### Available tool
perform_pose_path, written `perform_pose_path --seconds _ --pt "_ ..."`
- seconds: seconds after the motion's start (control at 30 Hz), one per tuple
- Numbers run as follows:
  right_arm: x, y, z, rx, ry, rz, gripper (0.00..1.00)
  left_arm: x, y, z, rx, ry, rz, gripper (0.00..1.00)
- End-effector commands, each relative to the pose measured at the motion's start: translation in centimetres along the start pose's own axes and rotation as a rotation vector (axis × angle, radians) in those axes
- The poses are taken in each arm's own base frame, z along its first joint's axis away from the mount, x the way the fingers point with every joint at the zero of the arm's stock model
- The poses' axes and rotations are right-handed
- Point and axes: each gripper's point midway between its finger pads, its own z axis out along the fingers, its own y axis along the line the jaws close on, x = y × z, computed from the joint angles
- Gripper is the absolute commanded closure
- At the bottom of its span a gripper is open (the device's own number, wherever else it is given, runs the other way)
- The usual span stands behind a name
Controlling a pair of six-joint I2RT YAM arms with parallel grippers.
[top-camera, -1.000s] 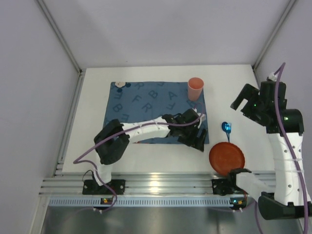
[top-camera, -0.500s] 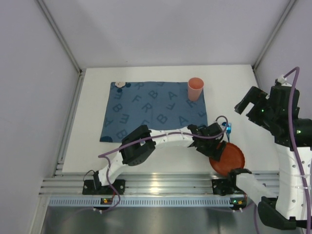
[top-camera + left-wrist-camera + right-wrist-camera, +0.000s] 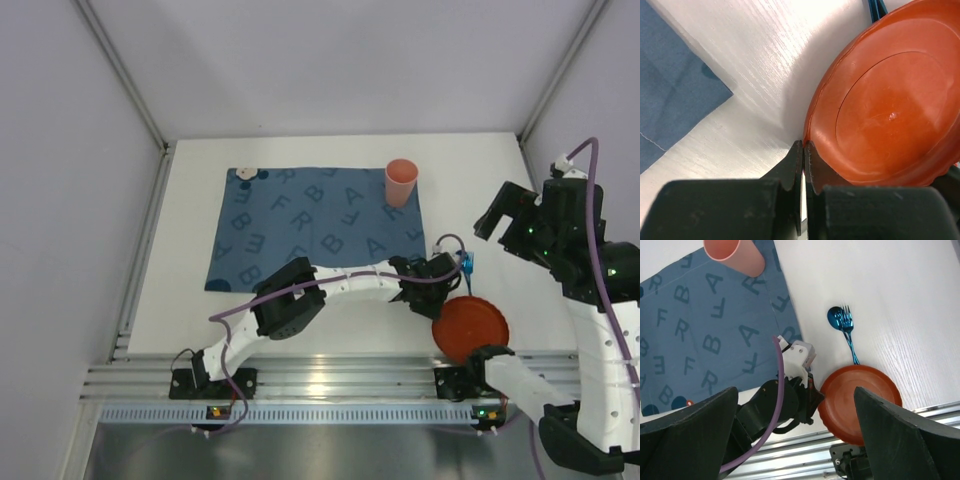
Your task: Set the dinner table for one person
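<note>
An orange plate lies at the near right of the white dinner table, just off the blue letter-printed mat. My left gripper is shut at the plate's left rim, with the thin edge pinched between the fingertips. Blue metallic cutlery, a fork among it, lies just beyond the plate. A pink cup stands upright on the mat's far right corner. My right gripper hovers open, high over the table's right side, holding nothing.
The ribbed aluminium rail runs along the near edge, close in front of the plate. Grey walls enclose the table on three sides. The left arm stretches across the mat's near right corner. The right arm's base sits beside the plate.
My left arm swung right from the mat to the plate and its jaws closed on the rim. The plate shifted slightly right. The right gripper rose, then dipped, staying open.
</note>
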Motion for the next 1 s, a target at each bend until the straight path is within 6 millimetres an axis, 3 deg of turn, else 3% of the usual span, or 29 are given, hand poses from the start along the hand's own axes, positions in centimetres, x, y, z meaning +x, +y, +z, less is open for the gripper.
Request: perform_pose_path --seconds 0.0,0.07,0.1,0.13,0.17,0.2,0.23,0.27,0.3,0.33,0.37,0.4,0.43,0.47,0.53,0.57,0.73,0.87,0.97 --pt "-0.9 -0.2 -1.4 0.003 -0.044 -0.026 0.00 -0.2 0.4 -2.6 -0.060 -0.021 -0.001 1.00" --pt "-1.7 0.0 -2.0 -0.002 -0.074 -0.023 0.00 -0.6 1.7 -4.3 -0.113 -0.066 -0.008 1.00" --pt "-2.0 0.1 -2.2 0.000 -0.086 -0.025 0.00 -1.6 1.2 -6.9 -0.104 -0.107 -0.009 1.00" --pt "-2.9 0.2 -2.9 -0.002 -0.118 -0.023 0.00 -1.0 2.2 -7.7 -0.135 -0.106 -0.014 1.00" --pt "-3.3 0.3 -3.1 -0.005 -0.131 -0.021 0.00 -1.7 3.2 -8.8 -0.163 -0.135 -0.029 1.00" --pt "-3.7 0.4 -3.2 -0.002 -0.139 -0.023 0.00 -2.1 3.4 -11.3 -0.168 -0.158 -0.038 1.00" --pt "-4.3 0.7 -3.6 -0.011 -0.156 -0.019 0.00 -2.4 4.2 -12.4 -0.185 -0.173 -0.050 1.00" --pt "-4.5 0.9 -3.7 -0.016 -0.159 -0.019 0.00 -2.6 6.5 -13.2 -0.228 -0.176 -0.079 1.00" --pt "-4.7 1.1 -3.4 -0.014 -0.153 -0.021 0.00 -3.4 7.3 -15.5 -0.238 -0.213 -0.098 1.00" --pt "-4.8 1.4 -3.4 -0.024 -0.155 -0.021 0.00 -3.1 8.9 -16.0 -0.267 -0.213 -0.112 1.00" --pt "-4.8 1.5 -3.1 -0.026 -0.147 -0.024 0.00 -4.3 11.3 -17.2 -0.296 -0.241 -0.150 1.00" --pt "-4.7 1.6 -2.9 -0.028 -0.139 -0.024 0.00 -5.1 12.2 -18.9 -0.295 -0.276 -0.174 1.00" --pt "-4.5 1.9 -2.6 -0.038 -0.132 -0.026 0.00 -4.9 14.0 -19.3 -0.319 -0.272 -0.188 1.00" --pt "-4.5 2.0 -2.4 -0.042 -0.126 -0.026 0.00 -6.1 16.9 -20.4 -0.350 -0.294 -0.239 1.00" --pt "-4.3 2.3 -1.9 -0.041 -0.109 -0.028 0.00 -6.7 19.9 -21.7 -0.387 -0.315 -0.275 1.00" --pt "-4.4 2.3 -1.8 -0.040 -0.106 -0.026 0.00 -7.5 22.8 -22.7 -0.425 -0.331 -0.308 1.00" --pt "-4.2 2.4 -0.8 -0.025 -0.081 -0.022 0.00 -8.6 30.9 -24.4 -0.503 -0.332 -0.422 1.00" --pt "-3.2 1.9 0.9 0.010 -0.044 -0.017 0.00 -8.7 34.7 -23.6 -0.519 -0.315 -0.482 1.00" --pt "-1.9 1.5 2.8 0.028 0.007 -0.007 0.00 -8.1 36.5 -21.6 -0.516 -0.267 -0.515 1.00"
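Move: The mat's middle, where the plate is to go, lies some 22 cm ahead of the left hand and 30 cm to its left, about 2 cm lower. The plate, its rim already gripped, is centred 9 cm right and 3 cm back of that hand. The crossed spoon and fork lie around 6 cm ahead and 8 cm right, handles under the plate; the cup stands about 31 cm ahead, 10 cm left. From the right hand the mat's middle is roughly 18 cm ahead, 36 cm left and 32 cm down. Still pinching the plate's left rim, the left hand carries the plate leftward about 37 cm and forward some 22 cm to over the mat's middle, first rising roughly 13 cm mainly to the left, then sweeping forward and sinking about 6 cm while it turns counter-clockwise. The empty, open right hand bobs up about 5 cm, then down again, easing slightly forward. ##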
